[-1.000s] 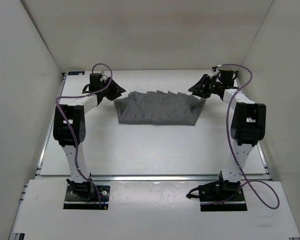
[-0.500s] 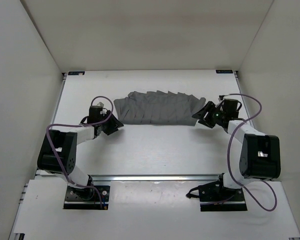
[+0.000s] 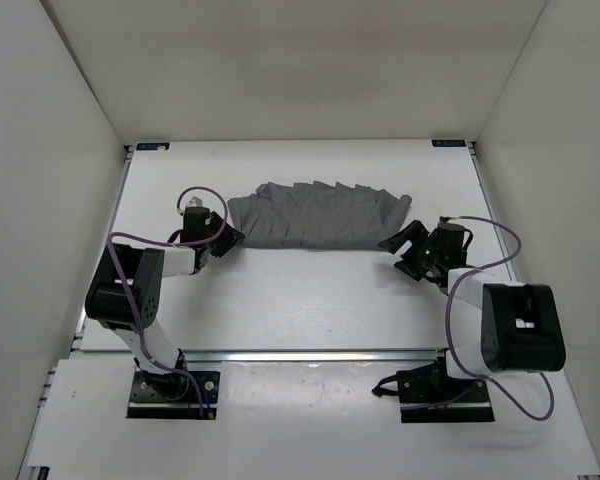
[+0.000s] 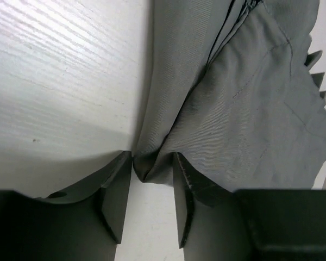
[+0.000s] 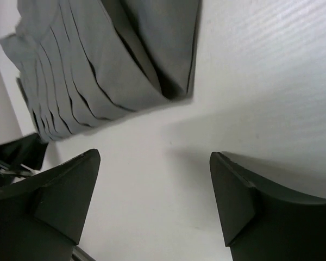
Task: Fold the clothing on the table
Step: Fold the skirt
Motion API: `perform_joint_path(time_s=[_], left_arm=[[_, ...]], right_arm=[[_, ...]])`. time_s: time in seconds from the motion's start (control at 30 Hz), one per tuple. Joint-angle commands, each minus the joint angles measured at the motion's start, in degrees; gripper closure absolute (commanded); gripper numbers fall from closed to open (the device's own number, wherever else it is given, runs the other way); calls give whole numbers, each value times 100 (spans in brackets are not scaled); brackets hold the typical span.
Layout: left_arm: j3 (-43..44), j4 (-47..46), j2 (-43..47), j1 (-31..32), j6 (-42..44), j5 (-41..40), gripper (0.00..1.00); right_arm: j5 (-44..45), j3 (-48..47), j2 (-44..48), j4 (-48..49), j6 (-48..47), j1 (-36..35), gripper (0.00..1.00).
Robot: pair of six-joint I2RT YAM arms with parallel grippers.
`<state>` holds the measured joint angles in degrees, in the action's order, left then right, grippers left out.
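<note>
The grey pleated clothing (image 3: 320,215) lies spread flat across the far middle of the white table (image 3: 310,300). My left gripper (image 3: 228,240) sits low at the garment's near left corner. In the left wrist view its jaws stand partly apart (image 4: 152,157), and the bunched corner of the clothing (image 4: 233,98) lies between the fingertips (image 4: 119,179), with bare table showing behind it. My right gripper (image 3: 400,250) is just short of the near right corner. It is wide open (image 5: 155,156) over bare table, and the clothing (image 5: 108,65) lies a little ahead of it.
White walls close in the table on the left, back and right. A metal rail (image 3: 310,355) runs along the near edge, in front of the arm bases. Purple cables loop off both arms. Part of the left arm (image 5: 11,157) shows at the edge of the right wrist view.
Both arms have pulled back from the garment's far corners and come down to its near corners. The right gripper has opened wider. The clothing has hardly moved.
</note>
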<state>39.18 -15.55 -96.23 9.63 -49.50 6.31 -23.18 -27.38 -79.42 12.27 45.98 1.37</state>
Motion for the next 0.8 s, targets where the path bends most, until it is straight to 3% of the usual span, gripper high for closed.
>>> perform_joint_path(time_s=[0.0, 0.07, 0.13, 0.17, 0.3, 0.4, 0.43, 0.47, 0.5, 0.6, 0.77], left_arm=[[46, -465, -116, 22, -270, -157, 55], [55, -580, -195, 39, -333, -121, 71], [72, -616, -309, 65, -315, -85, 96], [81, -633, -300, 83, -324, -68, 100], [20, -747, -362, 83, -359, 89, 100], [-51, -756, -379, 57, -324, 160, 100], [-85, -835, -362, 83, -341, 152, 100], [-129, -862, -353, 74, -376, 186, 100], [-182, -888, -336, 83, -377, 204, 100], [-174, -801, -327, 144, -280, 284, 100], [-331, -616, -204, 320, -175, 178, 100]], right_arm=[[419, -22, -397, 1091, 630, -14, 21], [454, -92, -713, 1347, 807, -49, 33], [332, -363, -1066, 1462, 948, -93, 37], [210, -443, -1285, 1471, 983, -101, 37], [208, -637, -1760, 1786, 1299, -347, 42], [148, -935, -2103, 1814, 1370, -321, 55], [60, -1067, -2182, 1909, 1422, -252, 68], [-115, -1120, -2279, 1945, 1405, -207, 91], [-178, -1130, -2289, 2041, 1423, -155, 100], [-222, -1401, -2070, 1771, 1151, -15, 100], [-134, -2927, -1700, 86, -709, -92, 100]])
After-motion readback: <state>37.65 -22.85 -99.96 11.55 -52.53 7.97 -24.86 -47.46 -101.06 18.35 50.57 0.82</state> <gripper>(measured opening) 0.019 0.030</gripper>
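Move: The left hand stands almost on the skirt's near left corner, about 1 cm ahead of it and 1 cm below, with the far left corner some 11 cm ahead and 2 cm left. The right hand has yet to reach the near right corner, roughly 6 cm ahead, 2 cm left and 3 cm lower; from it the far right corner is about 15 cm ahead and 5 cm right. The left fingers shut on the near left corner after dipping about 1 cm, and keep their pinch while drifting a little right. The right hand reaches about 7 cm forward, down and slightly left over the near right corner, rolling some 10 degrees, narrows and pinches the skirt's edge there, then pulls forward and up, rising about 3 cm. ##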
